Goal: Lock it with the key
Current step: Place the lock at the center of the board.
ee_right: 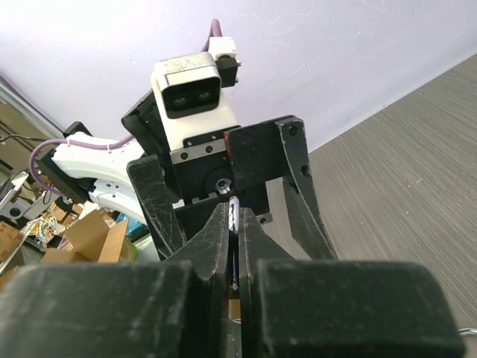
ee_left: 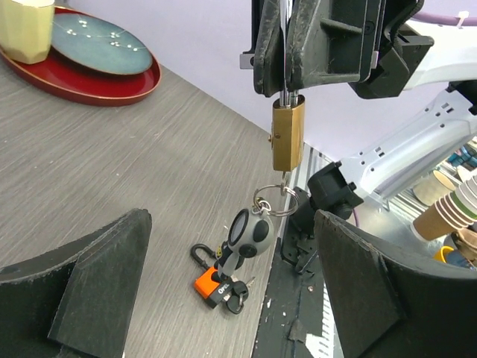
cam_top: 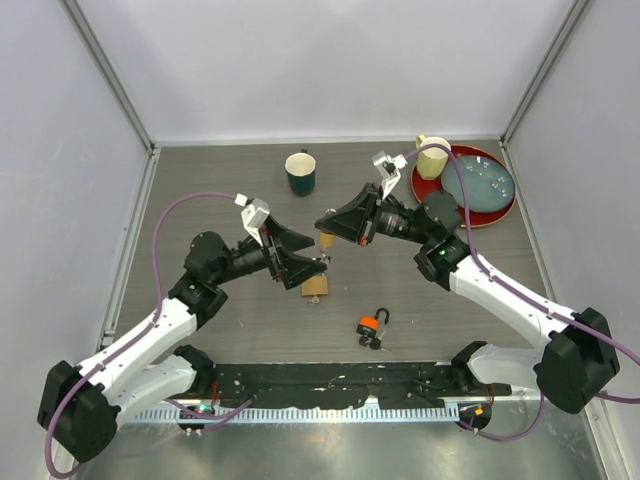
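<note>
A brass padlock (ee_left: 288, 136) hangs by its shackle (ee_right: 234, 212) from my right gripper (ee_left: 287, 93), which is shut on it above the table. From the top view the padlock (cam_top: 316, 286) shows just below that gripper (cam_top: 325, 222). A key (ee_left: 284, 179) sticks in the lock's underside, with a ring and a grey keychain figure (ee_left: 250, 233) dangling from it. My left gripper (cam_top: 318, 252) stands open and empty, its fingers (ee_left: 112, 268) spread wide on either side of the keychain, apart from it.
An orange padlock (cam_top: 372, 325) with black keys lies on the table near the front rail (cam_top: 330, 380). At the back stand a green mug (cam_top: 300, 172) and a red tray (cam_top: 503, 205) holding a teal plate (cam_top: 478, 184) and a yellow cup (cam_top: 432, 157).
</note>
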{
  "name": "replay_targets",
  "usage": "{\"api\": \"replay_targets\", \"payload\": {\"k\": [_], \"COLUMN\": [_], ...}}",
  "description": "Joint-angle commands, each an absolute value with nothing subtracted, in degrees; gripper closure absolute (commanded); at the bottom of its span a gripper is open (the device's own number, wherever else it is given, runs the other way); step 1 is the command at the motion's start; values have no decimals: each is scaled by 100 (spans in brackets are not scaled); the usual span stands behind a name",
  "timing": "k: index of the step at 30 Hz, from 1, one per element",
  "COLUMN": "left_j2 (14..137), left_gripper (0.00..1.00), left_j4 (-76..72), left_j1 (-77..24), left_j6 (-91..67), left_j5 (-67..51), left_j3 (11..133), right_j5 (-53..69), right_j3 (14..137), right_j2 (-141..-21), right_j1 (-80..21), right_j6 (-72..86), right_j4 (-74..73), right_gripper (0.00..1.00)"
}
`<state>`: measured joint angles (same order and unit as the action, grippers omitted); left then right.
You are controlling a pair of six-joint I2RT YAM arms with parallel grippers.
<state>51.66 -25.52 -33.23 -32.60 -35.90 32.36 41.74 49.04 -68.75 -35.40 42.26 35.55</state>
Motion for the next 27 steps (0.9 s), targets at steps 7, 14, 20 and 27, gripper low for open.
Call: {"api": "replay_targets", "payload": {"k": [7,14,20,27], "left_j2": [5897,6178,6100,6091], "left_gripper": [7,16,37,68], "left_j4": [-4376,-4500,-4272,-4034], "left_j1": [-3305,-3392,-3393,-3401], "left_j6": [-3831,-3920,-3824,-3700], "left_j5": [-4692,-4816,-4738,-4737], "left_j3": [3296,3270,3182,3208], "right_j5": [4201,4157,4113,4096], "right_j3": [4922,4913,4931,4948], "right_j2": [-6733,-6706,-6680,-6680], "right_j1": [-3516,-3524,-3516,-3516], "right_j6": [4421,4456,4412,4395], "right_j4": [4157,4210,4175,4140], "right_gripper": [99,99,99,99]}}
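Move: Hanging from the key ring under the small brass lock, the grey-black fob is about 3 cm to the right of the open left fingertips, 1 cm back and 1 cm lower. The small lock is some 4 cm right of the left hand point and 3 cm up, gripped by the right fingers, which are about 7 cm above the left hand point and 3 cm to its right. From the right hand the fob is about 7 cm down and 1 cm back. Reaching to its right by about 2.5 cm and drifting back 1.5 cm, the left hand brings its open fingers around the hanging fob while turning some 10 degrees clockwise. It then stops sideways, sinks about 1 cm and closes its fingers to roughly half open on either side of the fob. The right hand stays in place, keeping its pinch on the small lock's shackle. ##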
